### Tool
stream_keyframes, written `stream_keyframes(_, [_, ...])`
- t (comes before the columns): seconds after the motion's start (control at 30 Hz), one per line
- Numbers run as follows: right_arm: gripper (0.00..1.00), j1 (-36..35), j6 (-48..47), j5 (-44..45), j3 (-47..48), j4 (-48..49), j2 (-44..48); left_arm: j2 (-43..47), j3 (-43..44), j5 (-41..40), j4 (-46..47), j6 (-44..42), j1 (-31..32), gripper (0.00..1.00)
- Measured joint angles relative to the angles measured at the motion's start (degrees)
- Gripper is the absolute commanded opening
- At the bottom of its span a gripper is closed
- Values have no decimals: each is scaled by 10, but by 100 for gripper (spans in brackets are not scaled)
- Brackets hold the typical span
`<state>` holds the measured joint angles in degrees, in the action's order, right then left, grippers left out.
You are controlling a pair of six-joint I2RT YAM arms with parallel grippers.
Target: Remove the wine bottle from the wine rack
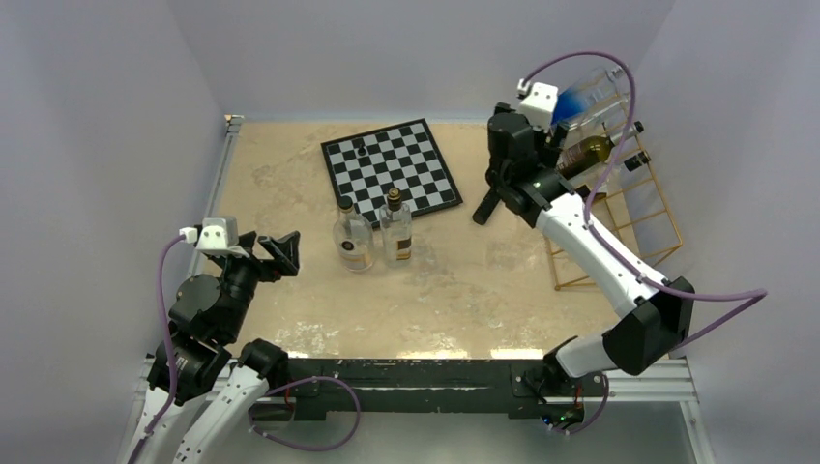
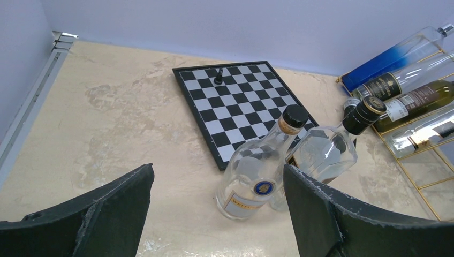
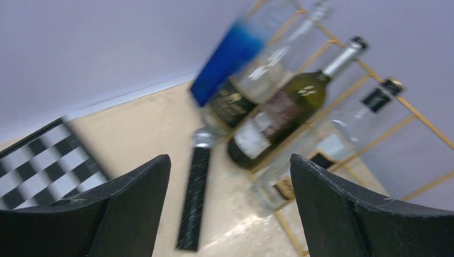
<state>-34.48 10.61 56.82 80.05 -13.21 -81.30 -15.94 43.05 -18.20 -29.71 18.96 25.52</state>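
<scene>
The gold wire wine rack [image 1: 638, 227] stands at the right of the table and holds several bottles lying slanted. Among them is a dark green wine bottle [image 1: 592, 152] with a pale label, also in the right wrist view [image 3: 278, 115] and the left wrist view [image 2: 423, 101]. A blue-and-clear bottle [image 3: 235, 51] lies above it. My right gripper [image 3: 229, 160] is open and empty, just left of the bottles' base ends and apart from them; that view is blurred. My left gripper [image 1: 280, 246] is open and empty at the near left.
Two clear bottles [image 1: 353, 237] [image 1: 396, 227] stand upright at the table's middle. A chessboard [image 1: 392, 169] with one black piece [image 1: 359, 145] lies behind them. A black bar [image 3: 194, 198] lies between chessboard and rack. Walls close off the back and both sides.
</scene>
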Motion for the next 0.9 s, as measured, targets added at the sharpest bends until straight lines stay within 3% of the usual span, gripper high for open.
stream_keyframes(0.13, [89, 84, 51, 68, 8, -43, -28, 0, 0, 5, 0, 0, 0, 94])
stream_keyframes(0.3, [87, 163, 171, 113, 40, -164, -77, 1, 0, 7, 0, 0, 0, 94])
stream_keyframes(0.47, [86, 224, 356, 139, 108, -340, -132, 8, 0, 9, 0, 0, 0, 94])
stream_keyframes(0.67, [83, 275, 697, 162, 296, -629, -261, 12, 0, 10, 1, 0, 0, 93])
stream_keyframes(0.9, [83, 307, 832, 169, 355, -727, -360, 10, 0, 10, 1, 0, 0, 93])
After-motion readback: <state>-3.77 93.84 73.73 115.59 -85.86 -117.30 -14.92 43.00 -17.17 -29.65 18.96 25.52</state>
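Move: To the right hand's right by about 18 cm, 3 cm ahead and some 20 cm below, lies the clear bottle nearest the robot on the rack, its neck reaching farther right. The green bottle is about 7 cm beyond it, the black-labelled bottle some 14 cm beyond it. The microphone lies about 11 cm ahead of the hand and 3 cm left, 31 cm down. From the left hand, the clear bottle is about 24 cm ahead, 69 cm right and 18 cm lower. Sweeping right about 23 cm, fast at first and then easing, the empty right hand goes back to the rack and sinks some 11 cm towards the neck end of the nearest clear bottle. On the way the wrist swings about 65 degrees clockwise, so that the fingers come to point right; they stay wide open and short of closing on any bottle. ##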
